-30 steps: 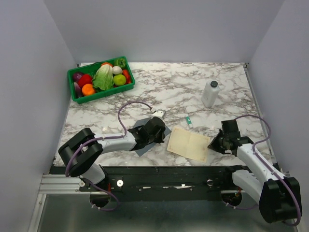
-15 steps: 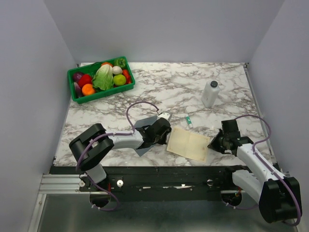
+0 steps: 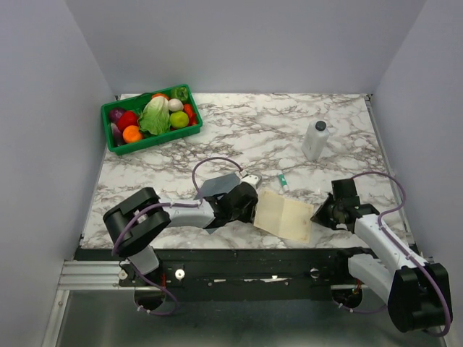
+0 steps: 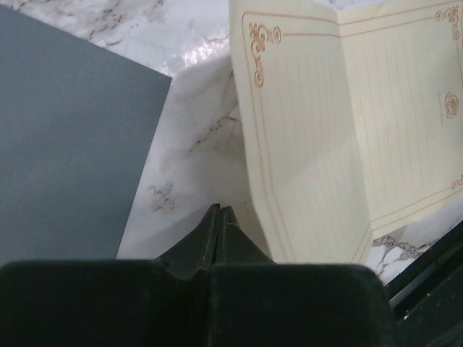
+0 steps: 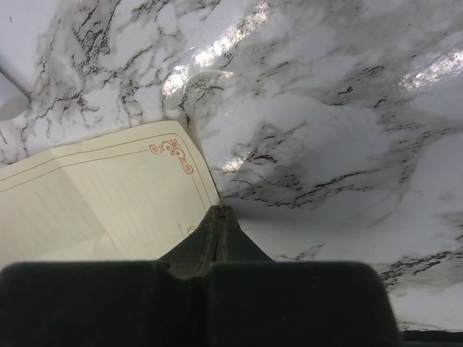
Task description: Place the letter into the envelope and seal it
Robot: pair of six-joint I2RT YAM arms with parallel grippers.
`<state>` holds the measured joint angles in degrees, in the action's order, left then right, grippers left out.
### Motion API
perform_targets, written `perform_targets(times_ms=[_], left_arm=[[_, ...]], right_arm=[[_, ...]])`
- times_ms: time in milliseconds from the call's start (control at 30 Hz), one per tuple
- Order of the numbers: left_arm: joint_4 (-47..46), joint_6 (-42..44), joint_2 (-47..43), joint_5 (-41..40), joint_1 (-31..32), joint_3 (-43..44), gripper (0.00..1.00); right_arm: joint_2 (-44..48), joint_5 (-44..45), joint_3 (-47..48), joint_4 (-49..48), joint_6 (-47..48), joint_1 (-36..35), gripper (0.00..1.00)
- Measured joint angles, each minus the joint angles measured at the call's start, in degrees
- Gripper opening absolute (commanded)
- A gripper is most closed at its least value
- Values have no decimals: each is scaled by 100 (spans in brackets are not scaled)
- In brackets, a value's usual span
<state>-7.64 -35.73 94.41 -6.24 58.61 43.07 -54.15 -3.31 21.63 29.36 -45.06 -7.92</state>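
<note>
The cream-tan letter (image 3: 283, 215) lies unfolded near the table's front edge, its centre crease showing (image 4: 325, 137) (image 5: 101, 195). The slate-grey envelope (image 3: 215, 187) (image 4: 65, 144) lies to its left, mostly hidden under my left arm in the top view. My left gripper (image 3: 251, 205) (image 4: 219, 210) is shut and holds nothing. Its tips sit low on bare marble between the envelope and the letter's left edge. My right gripper (image 3: 317, 213) (image 5: 219, 210) is also shut, with its tips at the letter's right edge. Nothing shows between its jaws.
A green basket (image 3: 114, 147) of toy vegetables stands at the back left. At the back right is a white bottle (image 3: 315, 139). A small green-and-white tube (image 3: 283, 181) lies just behind the letter. Grey walls enclose three sides.
My left arm has moved slightly to the right, with its shut gripper at the letter's left edge. The right arm and the letter have barely moved.
</note>
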Motion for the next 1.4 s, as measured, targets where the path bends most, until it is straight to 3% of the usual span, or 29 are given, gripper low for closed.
perform_targets(times_ms=[400, 700, 967, 1033, 1267, 1400], left_arm=[[-404, -234, -813, 319, 162, -492, 0], [-595, -223, -704, 490, 409, 35, 0], [-638, -186, -76, 686, 699, 603, 0], [-640, -186, 85, 699, 745, 695, 0], [-599, -195, 522, 699, 780, 719, 0], [-586, -205, 730, 697, 789, 719, 0]], right_arm=[[-201, -199, 35, -208, 24, 0, 1], [-588, -396, 293, -315, 94, -258, 1], [-984, -549, 503, -525, 50, -756, 1], [-946, -549, 535, -520, 37, -787, 5], [15, -118, 852, 28, -2, -785, 44], [710, 262, 1137, 328, 15, -787, 50]])
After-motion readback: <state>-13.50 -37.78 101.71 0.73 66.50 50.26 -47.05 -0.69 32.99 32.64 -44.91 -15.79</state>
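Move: Just right of the left hand's shut fingertips begins the letter, its left panel already lifted; its middle lies about 11 cm right and 2 cm ahead. From that hand the glue stick lies 14 cm ahead and 11 cm right, the envelope 12 cm left and 6 cm ahead. From the right hand, at the letter's right edge, the letter's middle is 10 cm left and 1 cm ahead; the glue stick is 11 cm left and 14 cm ahead. Folding the letter's raised left panel over, the left hand first eases back, then arcs up some 7 cm and rightward across the sheet and sinks onto the near-left part of the fold, fingers shut, turning slightly clockwise. The right hand slides the right edge about 5 cm left, then lifts off some 8 cm, its fingers opening about halfway. ##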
